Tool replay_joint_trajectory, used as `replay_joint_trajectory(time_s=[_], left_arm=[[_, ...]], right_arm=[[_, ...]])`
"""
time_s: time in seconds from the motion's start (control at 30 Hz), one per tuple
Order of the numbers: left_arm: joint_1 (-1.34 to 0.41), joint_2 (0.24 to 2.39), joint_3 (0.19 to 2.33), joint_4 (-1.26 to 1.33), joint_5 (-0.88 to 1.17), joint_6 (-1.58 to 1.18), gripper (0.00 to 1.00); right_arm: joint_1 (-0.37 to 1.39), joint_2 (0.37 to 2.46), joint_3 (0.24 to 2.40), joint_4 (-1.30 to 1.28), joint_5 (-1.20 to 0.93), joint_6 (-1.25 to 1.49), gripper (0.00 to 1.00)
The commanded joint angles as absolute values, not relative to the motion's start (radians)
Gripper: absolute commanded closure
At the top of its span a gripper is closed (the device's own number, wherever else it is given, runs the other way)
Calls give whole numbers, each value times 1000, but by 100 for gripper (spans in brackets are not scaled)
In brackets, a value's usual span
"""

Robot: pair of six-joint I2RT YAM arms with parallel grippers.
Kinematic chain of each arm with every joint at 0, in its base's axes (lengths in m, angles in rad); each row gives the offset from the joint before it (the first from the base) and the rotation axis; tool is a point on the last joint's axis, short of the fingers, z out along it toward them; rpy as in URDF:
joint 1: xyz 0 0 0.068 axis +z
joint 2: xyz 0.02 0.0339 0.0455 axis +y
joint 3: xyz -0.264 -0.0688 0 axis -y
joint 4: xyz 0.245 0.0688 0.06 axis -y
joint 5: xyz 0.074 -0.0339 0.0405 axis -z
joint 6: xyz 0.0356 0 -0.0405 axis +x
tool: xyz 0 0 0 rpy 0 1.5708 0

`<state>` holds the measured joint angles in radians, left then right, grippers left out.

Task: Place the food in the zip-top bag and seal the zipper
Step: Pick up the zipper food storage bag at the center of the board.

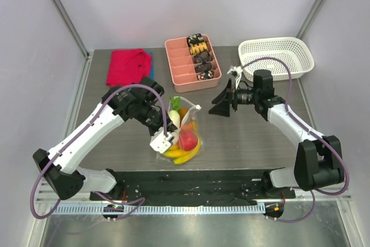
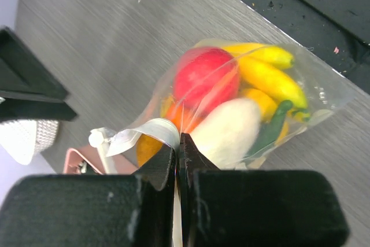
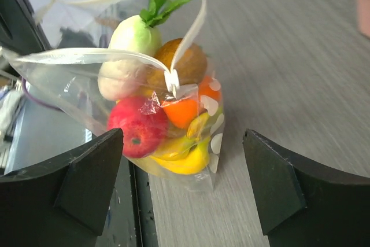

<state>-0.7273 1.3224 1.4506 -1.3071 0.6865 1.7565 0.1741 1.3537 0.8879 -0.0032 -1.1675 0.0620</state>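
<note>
The zip-top bag stands near the table's front edge, holding the food: a red apple, an orange, yellow bananas and a white and green piece. Its pale zipper loops apart at the top, so the mouth gapes. My left gripper is shut on the zipper at the bag's left edge. My right gripper is open, its fingers apart from the bag, to its right. Nothing lies between the right fingers.
A pink divided tray with dark snacks sits behind the bag. A white mesh basket stands at the back right and a red cloth at the back left. A black strip runs along the near edge.
</note>
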Motion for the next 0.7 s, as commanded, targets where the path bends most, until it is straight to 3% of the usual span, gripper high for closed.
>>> replay_joint_trajectory(time_s=[0.0,0.2,0.3,0.4,0.5,0.53,0.57,0.67], left_arm=[[-747,1292,1451,-1282,729,1867,100],[-764,1262,1417,-1261,735,1888,100],[-765,1262,1417,-1258,736,1888,100],[-767,1256,1411,-1241,741,1882,100],[-767,1250,1410,-1239,742,1868,100],[-767,1247,1405,-1233,742,1856,100],[-767,1244,1402,-1224,738,1821,100],[-767,1223,1375,-1197,721,1732,100]], right_arm=[[245,1342,848,164,-1216,-21,11],[359,1334,782,344,-1112,37,11],[379,1371,799,357,-1091,43,18],[405,1400,798,409,-1077,69,37],[414,1402,793,471,-1078,113,71],[413,1402,796,477,-1080,117,94],[414,1394,807,468,-1075,106,99],[411,1370,854,335,-1071,7,99]])
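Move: Some 7 cm to the right hand's left, 2 cm back and 2 cm lower is the zipper end at the near corner of the bag's open mouth. From that hand the green leaf top stands about 15 cm left, level fore and aft, 4 cm down; the red fruit 10 cm left, 13 cm back, 12 cm down; the pink tray 17 cm ahead, 8 cm left, well below. For the left hand, the zipper end lies roughly 8 cm ahead and 9 cm right. Reaching in for the zipper end, the open right hand slides left and back with a slight dip, then straight on left, some 7 cm in all, swinging about 10 degrees counter-clockwise. Its fingers shut over the last stretch and pinch the rim where the two zipper tracks meet, while the left hand nearly stays in place and keeps its grip on the opposite rim. ##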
